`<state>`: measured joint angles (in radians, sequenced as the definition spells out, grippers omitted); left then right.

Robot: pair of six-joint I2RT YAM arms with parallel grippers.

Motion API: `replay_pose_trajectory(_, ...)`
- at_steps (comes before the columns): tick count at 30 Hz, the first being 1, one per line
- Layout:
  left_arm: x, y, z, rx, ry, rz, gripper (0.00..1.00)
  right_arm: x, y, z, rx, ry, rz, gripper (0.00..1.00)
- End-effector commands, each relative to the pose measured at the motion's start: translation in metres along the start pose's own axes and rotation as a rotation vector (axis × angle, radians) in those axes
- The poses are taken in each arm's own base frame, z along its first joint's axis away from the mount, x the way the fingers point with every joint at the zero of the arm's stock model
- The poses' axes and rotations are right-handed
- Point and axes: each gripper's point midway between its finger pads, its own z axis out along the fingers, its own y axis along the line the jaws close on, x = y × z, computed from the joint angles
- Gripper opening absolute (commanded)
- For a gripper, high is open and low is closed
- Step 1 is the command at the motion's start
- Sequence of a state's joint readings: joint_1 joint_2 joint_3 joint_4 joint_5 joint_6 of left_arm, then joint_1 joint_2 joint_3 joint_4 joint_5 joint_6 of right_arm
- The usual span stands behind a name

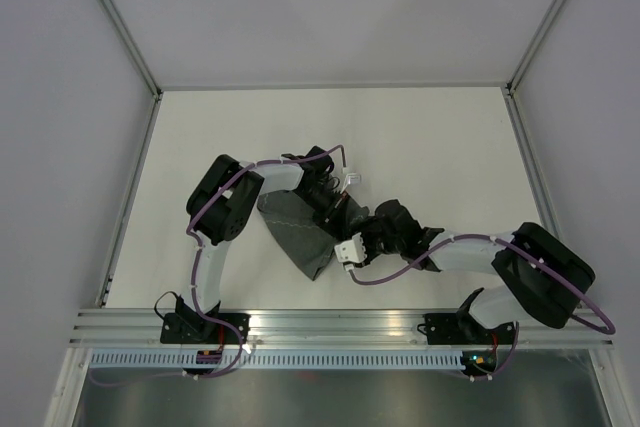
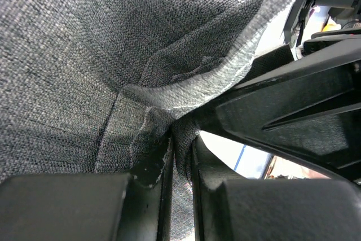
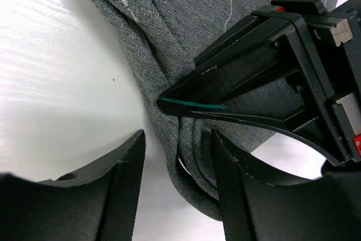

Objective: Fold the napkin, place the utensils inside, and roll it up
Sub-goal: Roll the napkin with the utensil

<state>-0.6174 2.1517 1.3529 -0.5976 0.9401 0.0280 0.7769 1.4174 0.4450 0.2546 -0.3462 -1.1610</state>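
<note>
The dark grey napkin lies bunched and folded on the white table, between the two arms. My left gripper is shut on a pinched fold of the napkin, and cloth fills the narrow slot between its jaws. My right gripper stands open around the napkin's layered lower end, with a gap on its left side. The left gripper's fingers cross just above that spot. In the top view, the right gripper sits at the napkin's right edge. The utensils are out of view.
The white table is bounded by grey walls at the left, right and back. An aluminium rail runs along the near edge with both arm bases on it. Purple cables loop along both arms.
</note>
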Motion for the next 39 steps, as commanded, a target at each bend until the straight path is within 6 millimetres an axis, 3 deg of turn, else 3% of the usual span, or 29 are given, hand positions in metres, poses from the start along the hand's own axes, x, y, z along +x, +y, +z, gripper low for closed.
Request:
replay_pose_trajectory(1,0.014,0.015,0.005,-0.03,0.046,-0.021,0.02,-0.005,-0.013,0.007,0.029,-0.017,-0.047,0.54)
replay_pose_trajectory(10,0.01,0.013,0.002,-0.015,0.042,-0.007,0.02,-0.001,-0.009,0.012,0.014,-0.01,-0.059,0.45)
replay_pose_trajectory(19,0.004,0.008,-0.008,-0.011,0.019,0.04,0.02,0.017,0.014,0.013,-0.105,0.069,-0.079,0.15)
replay_pose_trajectory(22,-0.002,0.006,-0.016,-0.025,-0.004,0.061,0.08,0.024,0.018,0.009,-0.138,0.115,-0.067,0.08)
replay_pose_trajectory(26,-0.014,0.001,-0.03,-0.058,-0.046,0.095,0.24,0.034,0.026,0.0,-0.17,0.176,-0.048,0.01)
replay_pose_trajectory(31,-0.034,-0.012,-0.05,-0.085,-0.11,0.144,0.4,0.046,0.039,-0.014,-0.208,0.259,-0.011,0.0)
replay_pose_trajectory(35,-0.043,-0.017,-0.06,-0.113,-0.139,0.161,0.44,0.052,0.042,-0.021,-0.208,0.308,0.018,0.0)
replay_pose_trajectory(39,-0.052,-0.001,-0.075,-0.25,-0.198,0.126,0.43,0.057,0.045,-0.03,-0.228,0.382,0.094,0.0)
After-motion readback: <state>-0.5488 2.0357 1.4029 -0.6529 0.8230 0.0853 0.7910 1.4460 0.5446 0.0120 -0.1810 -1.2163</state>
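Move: The right hand's open fingers straddle the napkin roll; the stretch to pinch lies about 1 cm ahead and 1 cm below, with no sideways offset. The napkin's loose tip is roughly 9 cm back and 7 cm left of that hand, 2 cm lower. The left hand still grips the roll a little farther along; from it the right hand's spot is about 2 cm back, 2 cm right and level. Right fingers pinch the roll and draw it 3 cm right; left lets go, moving some 6 cm forward-up. ##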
